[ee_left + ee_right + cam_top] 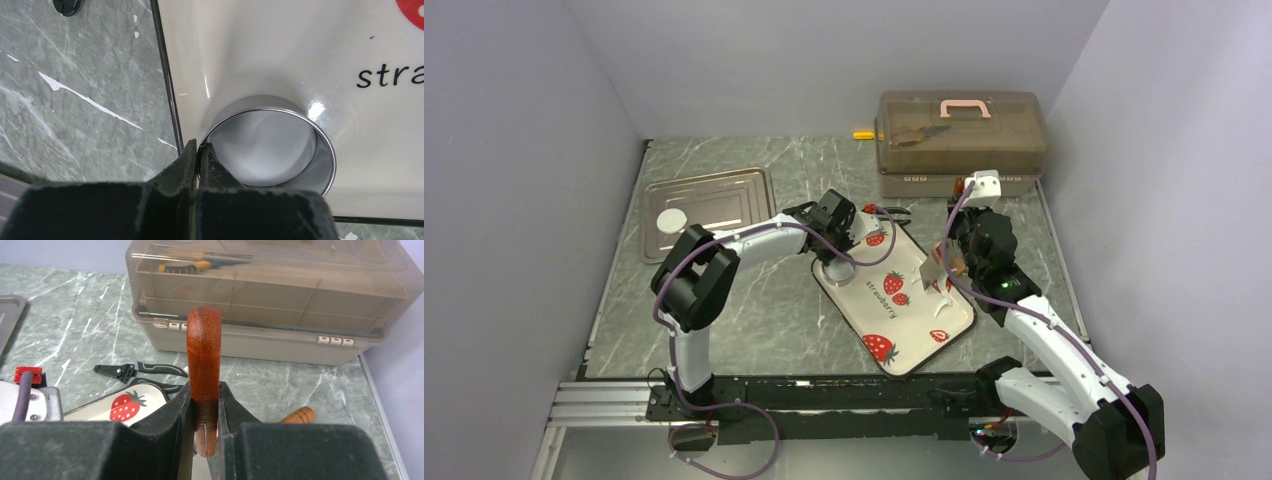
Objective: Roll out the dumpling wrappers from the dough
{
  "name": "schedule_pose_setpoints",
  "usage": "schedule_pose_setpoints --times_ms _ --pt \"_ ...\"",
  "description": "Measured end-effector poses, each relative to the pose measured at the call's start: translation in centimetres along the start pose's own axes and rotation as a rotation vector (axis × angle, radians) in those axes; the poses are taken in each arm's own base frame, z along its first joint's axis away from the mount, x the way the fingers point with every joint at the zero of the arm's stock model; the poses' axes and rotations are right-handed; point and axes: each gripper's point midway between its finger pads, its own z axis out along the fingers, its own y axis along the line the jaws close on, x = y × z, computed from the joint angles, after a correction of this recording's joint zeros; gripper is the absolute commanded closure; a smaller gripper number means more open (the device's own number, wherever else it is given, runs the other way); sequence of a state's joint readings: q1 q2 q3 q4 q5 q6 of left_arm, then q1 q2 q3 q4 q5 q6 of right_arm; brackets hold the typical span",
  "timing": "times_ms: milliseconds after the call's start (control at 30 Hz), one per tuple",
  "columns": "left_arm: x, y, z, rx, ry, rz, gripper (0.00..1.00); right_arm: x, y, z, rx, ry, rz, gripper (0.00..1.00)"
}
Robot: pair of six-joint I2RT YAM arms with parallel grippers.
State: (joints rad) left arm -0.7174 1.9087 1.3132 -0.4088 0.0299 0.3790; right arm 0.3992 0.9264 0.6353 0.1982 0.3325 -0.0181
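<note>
One round white dumpling wrapper [671, 221] lies on the steel baking tray [724, 195] at the back left. My left gripper [844, 252] [198, 147] is shut on the wall of a shiny round ring [272, 145] [839, 268] standing on the strawberry tray [864, 310] [275, 50]. The pale surface inside the ring could be dough or bare tray; I cannot tell which. My right gripper [949, 262] [204, 390] is shut on the red-brown wooden handle [204, 350] of a scraper, whose metal blade hangs over the tray's right side. Thin white dough scraps [942, 308] lie there.
A brown lidded toolbox [959, 140] [260, 300] stands at the back right. Black pliers [135, 371] [892, 212] lie behind the strawberry tray. A wooden roller's end [297, 415] shows on the marble right of my right gripper. Grey walls close in three sides.
</note>
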Motion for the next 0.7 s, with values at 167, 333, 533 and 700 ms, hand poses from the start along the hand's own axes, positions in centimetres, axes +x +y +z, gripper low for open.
schedule_pose_setpoints --times_ms 167,333,533,700 --pt "0.0 -0.2 0.0 0.009 -0.001 -0.001 0.61 -1.1 1.1 0.0 -0.056 -0.003 0.051 1.0" --pt "0.5 -1.2 -0.1 0.065 0.012 0.015 0.4 -4.2 2.2 0.2 -0.09 -0.053 0.186 1.0" --pt "-1.6 -1.8 -3.1 0.141 -0.059 0.071 0.11 -6.4 1.6 0.1 -0.039 -0.085 0.349 1.0" --pt "-7.9 -0.6 -10.4 0.164 -0.296 0.125 0.06 -5.6 1.4 -0.5 -0.002 -0.071 0.513 1.0"
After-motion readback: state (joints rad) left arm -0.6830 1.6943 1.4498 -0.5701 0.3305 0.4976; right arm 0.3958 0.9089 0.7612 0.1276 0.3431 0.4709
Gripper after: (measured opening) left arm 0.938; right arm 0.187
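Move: The left fingers still pinch the near-left part of the round cutter's rim; the cutter's middle is about 3 cm back, 2 cm right and 2 cm below them. The right hand holds the scraper upright: the cutter lies some 25 cm left, 2 cm back and 22 cm below. From this hand the dough scraps lie about 5 cm back, 3 cm left and 24 cm down, and the rolling pin 2 cm ahead, 1 cm left and 22 cm down. The left hand lets go of the cutter rim, its fingers spreading to nearly wide open as it eases back about 2 cm, then climbs fast, nearly 13 cm up and a few centimetres right, turning some 15 degrees clockwise and tilting. The right hand keeps its grip on the scraper handle, rises about 6 cm and shifts some 2 cm left before sinking slightly, and all the while rolls about 30 degrees so that the blade swings left over the tray towards the left hand and the handle's top tips right. ##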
